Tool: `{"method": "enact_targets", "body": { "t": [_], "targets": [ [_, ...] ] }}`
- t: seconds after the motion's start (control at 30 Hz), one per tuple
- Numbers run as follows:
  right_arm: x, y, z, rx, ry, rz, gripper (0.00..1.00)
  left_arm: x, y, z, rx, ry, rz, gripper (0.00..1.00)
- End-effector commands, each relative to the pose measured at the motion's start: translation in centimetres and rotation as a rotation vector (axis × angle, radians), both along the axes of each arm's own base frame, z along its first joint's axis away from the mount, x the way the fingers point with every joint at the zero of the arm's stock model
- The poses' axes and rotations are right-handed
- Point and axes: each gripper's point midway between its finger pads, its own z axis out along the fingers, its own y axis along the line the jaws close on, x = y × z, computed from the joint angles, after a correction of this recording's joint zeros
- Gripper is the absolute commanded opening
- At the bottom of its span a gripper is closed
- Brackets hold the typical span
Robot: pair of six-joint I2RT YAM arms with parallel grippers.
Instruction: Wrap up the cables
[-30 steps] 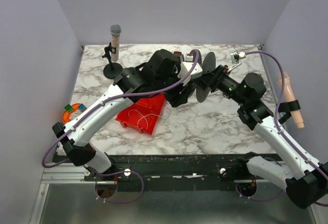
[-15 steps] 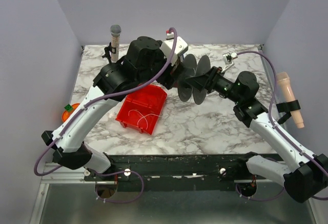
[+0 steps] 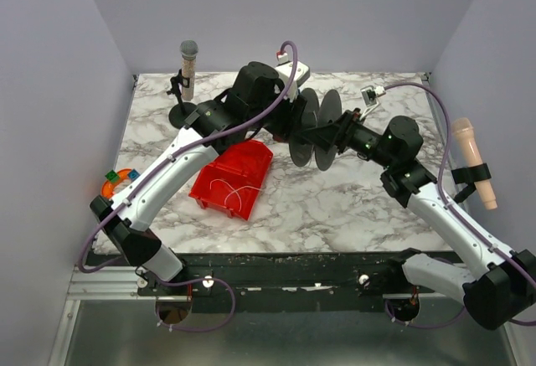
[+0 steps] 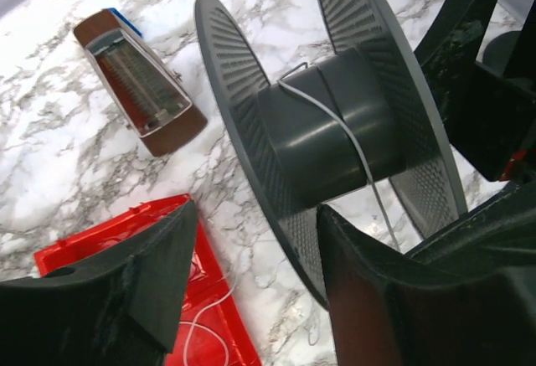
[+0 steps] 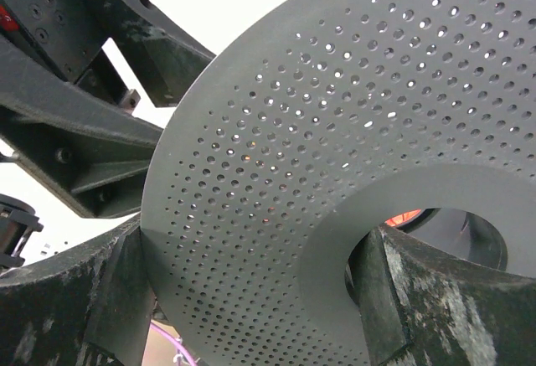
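Observation:
A black spool (image 3: 316, 129) with two perforated flanges is held on its side above the table centre. My right gripper (image 3: 337, 131) is shut on its outer flange (image 5: 335, 131), one finger (image 5: 100, 299) on the rim side and the other through the hub hole. A thin white cable (image 4: 335, 131) crosses the hub (image 4: 322, 136) and runs down behind my left gripper's right finger (image 4: 394, 299). My left gripper (image 3: 287, 126) is open (image 4: 251, 286) just beside the near flange. More white cable (image 4: 201, 316) lies in loose loops in the red tray (image 3: 219, 192).
A microphone on a black stand (image 3: 188, 64) is at the back left. A brown and white box (image 4: 138, 81) lies on the marble behind the spool. An orange object (image 3: 115, 186) sits at the left edge. A beige microphone (image 3: 471, 161) hangs at the right wall.
My right gripper held the spool about where it is now a second ago. Since then the spool has stayed put and my left wrist has shifted toward the back.

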Motion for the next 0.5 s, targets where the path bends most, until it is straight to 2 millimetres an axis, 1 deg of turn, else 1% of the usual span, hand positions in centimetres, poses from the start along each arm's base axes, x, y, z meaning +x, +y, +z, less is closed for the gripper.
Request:
{"method": "enact_targets", "body": {
  "t": [0.0, 0.03, 0.13, 0.2, 0.23, 0.47],
  "targets": [
    [-0.1, 0.4, 3.2, 0.041, -0.134, 0.039, 0.01, 0.1, -1.9, -1.5, -0.042, 0.077, -0.029, 0.58],
    [-0.1, 0.5, 3.4, 0.042, -0.139, 0.043, 0.01, -0.2, -2.1, -2.0, -0.040, 0.095, -0.040, 0.53],
    [0.0, 0.6, 3.3, 0.026, -0.148, 0.049, 0.01, -0.4, -2.2, -2.2, -0.049, 0.115, -0.044, 0.25],
    [0.1, 0.8, 3.1, 0.013, -0.146, 0.058, 0.01, -0.4, -1.8, -1.9, -0.065, 0.120, -0.031, 0.03],
    [0.2, 0.8, 2.9, 0.009, -0.140, 0.059, 0.01, -0.3, -1.7, -1.9, -0.073, 0.131, -0.026, 0.00],
    [1.4, 1.2, 2.3, -0.065, -0.140, 0.059, 0.01, -0.2, -0.4, -1.4, -0.190, 0.263, 0.020, 0.00]
  ]
}}
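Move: The spool's left flange stands edge-on between the left hand's open fingers, its middle about 3 cm to the right and 6 cm below. The spool's middle is some 6 cm right and 6 cm below; the brown box lies about 7 cm ahead, the red bin 18 cm left and 14 cm back, both 25 cm down. From the right hand, which holds the other flange, the left flange's middle is about 6 cm left, 1 cm ahead and 6 cm lower. The left fingers shut, pinching the left flange's rim, as both hands sink and edge forward about 1.5 cm. ##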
